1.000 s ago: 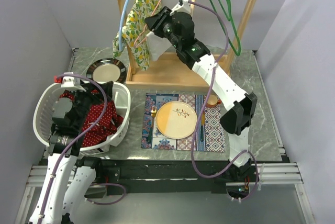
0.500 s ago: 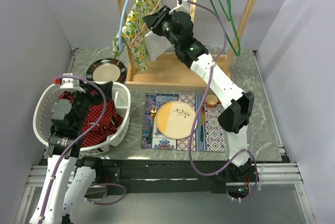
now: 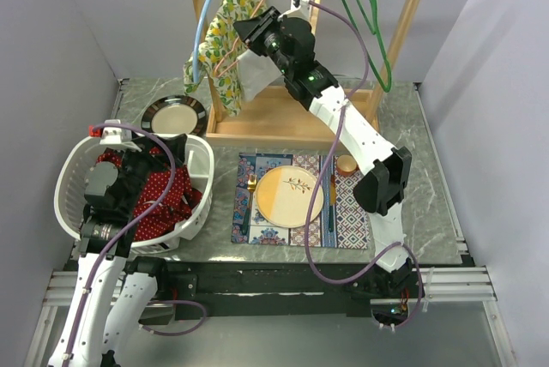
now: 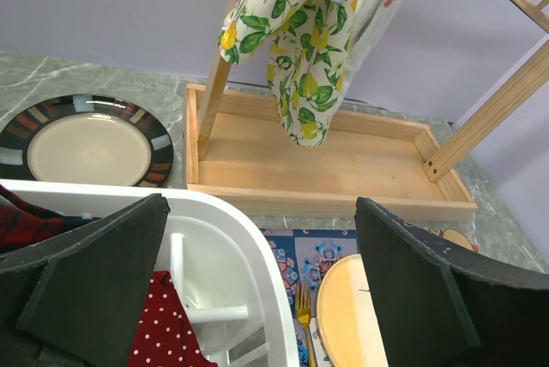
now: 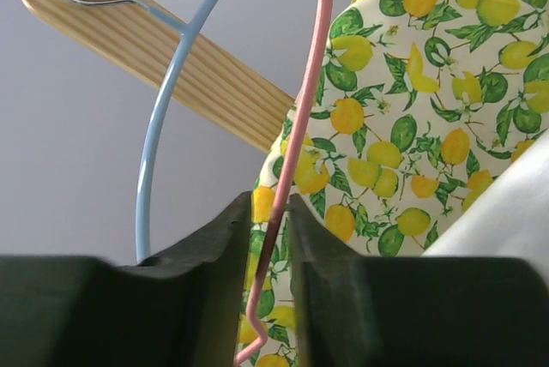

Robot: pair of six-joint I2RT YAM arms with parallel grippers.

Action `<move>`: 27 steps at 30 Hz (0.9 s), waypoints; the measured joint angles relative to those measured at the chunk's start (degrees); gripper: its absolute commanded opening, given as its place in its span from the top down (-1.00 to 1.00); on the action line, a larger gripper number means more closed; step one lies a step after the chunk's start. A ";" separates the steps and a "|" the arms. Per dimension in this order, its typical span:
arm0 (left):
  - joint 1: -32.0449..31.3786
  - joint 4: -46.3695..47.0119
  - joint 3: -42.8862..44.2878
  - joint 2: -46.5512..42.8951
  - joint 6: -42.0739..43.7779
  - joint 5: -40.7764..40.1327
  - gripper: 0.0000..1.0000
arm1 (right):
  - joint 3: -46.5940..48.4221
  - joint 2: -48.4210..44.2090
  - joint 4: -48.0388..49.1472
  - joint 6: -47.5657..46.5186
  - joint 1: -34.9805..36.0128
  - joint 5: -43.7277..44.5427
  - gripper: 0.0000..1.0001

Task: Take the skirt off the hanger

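A lemon-print skirt (image 3: pixel 230 37) (image 5: pixel 429 110) (image 4: pixel 296 50) hangs from the wooden rack, draped around a blue hanger (image 3: pixel 200 33) (image 5: pixel 163 135) and a pink hanger (image 3: pixel 225 65) (image 5: pixel 296 127). A white cloth (image 3: pixel 254 75) hangs just right of it. My right gripper (image 3: pixel 244 28) (image 5: pixel 269 208) is raised to the skirt. Its jaws stand narrowly apart on either side of the pink hanger's wire, with thin gaps showing. My left gripper (image 3: pixel 163 151) (image 4: pixel 262 204) hangs wide open over the white basket (image 3: pixel 199 211) (image 4: pixel 249 230), holding nothing.
The basket holds red dotted cloth (image 3: pixel 163 195). A green hanger (image 3: pixel 377 33) hangs at the rack's right end. The rack's wooden tray base (image 3: pixel 274 123) stands behind a patterned placemat (image 3: pixel 352 204) with a yellow plate (image 3: pixel 290 196). A dark-rimmed plate (image 3: pixel 174 115) lies left.
My right gripper has moved up and left toward the skirt, and its jaws have narrowed around the pink hanger wire. The left arm has stayed still.
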 measured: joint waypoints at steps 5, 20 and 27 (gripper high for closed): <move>0.00 0.07 0.00 0.00 0.00 0.17 -0.94 | 0.28 0.15 -0.42 1.95 -0.04 -1.40 0.96; 0.00 0.20 0.09 -0.28 0.85 -0.20 -0.94 | -5.11 -7.17 0.79 3.28 -2.75 -8.63 1.00; 0.00 1.09 5.09 3.06 3.06 8.39 -0.97 | -17.59 -19.76 1.38 4.87 -5.14 -17.66 1.00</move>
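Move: The pink hanger's near arm lies between my right fingertips, its middle about 3 cm ahead and 2 cm to the right. The white skirt hangs from it, level fore-and-aft, some 3 cm right and 12 cm below; the lemon-print cloth is about 5 cm left, 1 cm ahead and 10 cm lower, its blue hanger 7 cm left and 2 cm ahead. From my left hand the pink hanger is roughly 25 cm ahead, 17 cm right and 13 cm higher. I shut my right fingers on the pink hanger's arm and pinch it, ease it up a little, then pull faster back towards me, still rising and going right, away from the blue hanger and lemon-print cloth: about 9 cm back and 5 cm each up and right, turning roughly 15 degrees counter-clockwise. Late on, my open left hand starts up and right, turning slightly clockwise. ##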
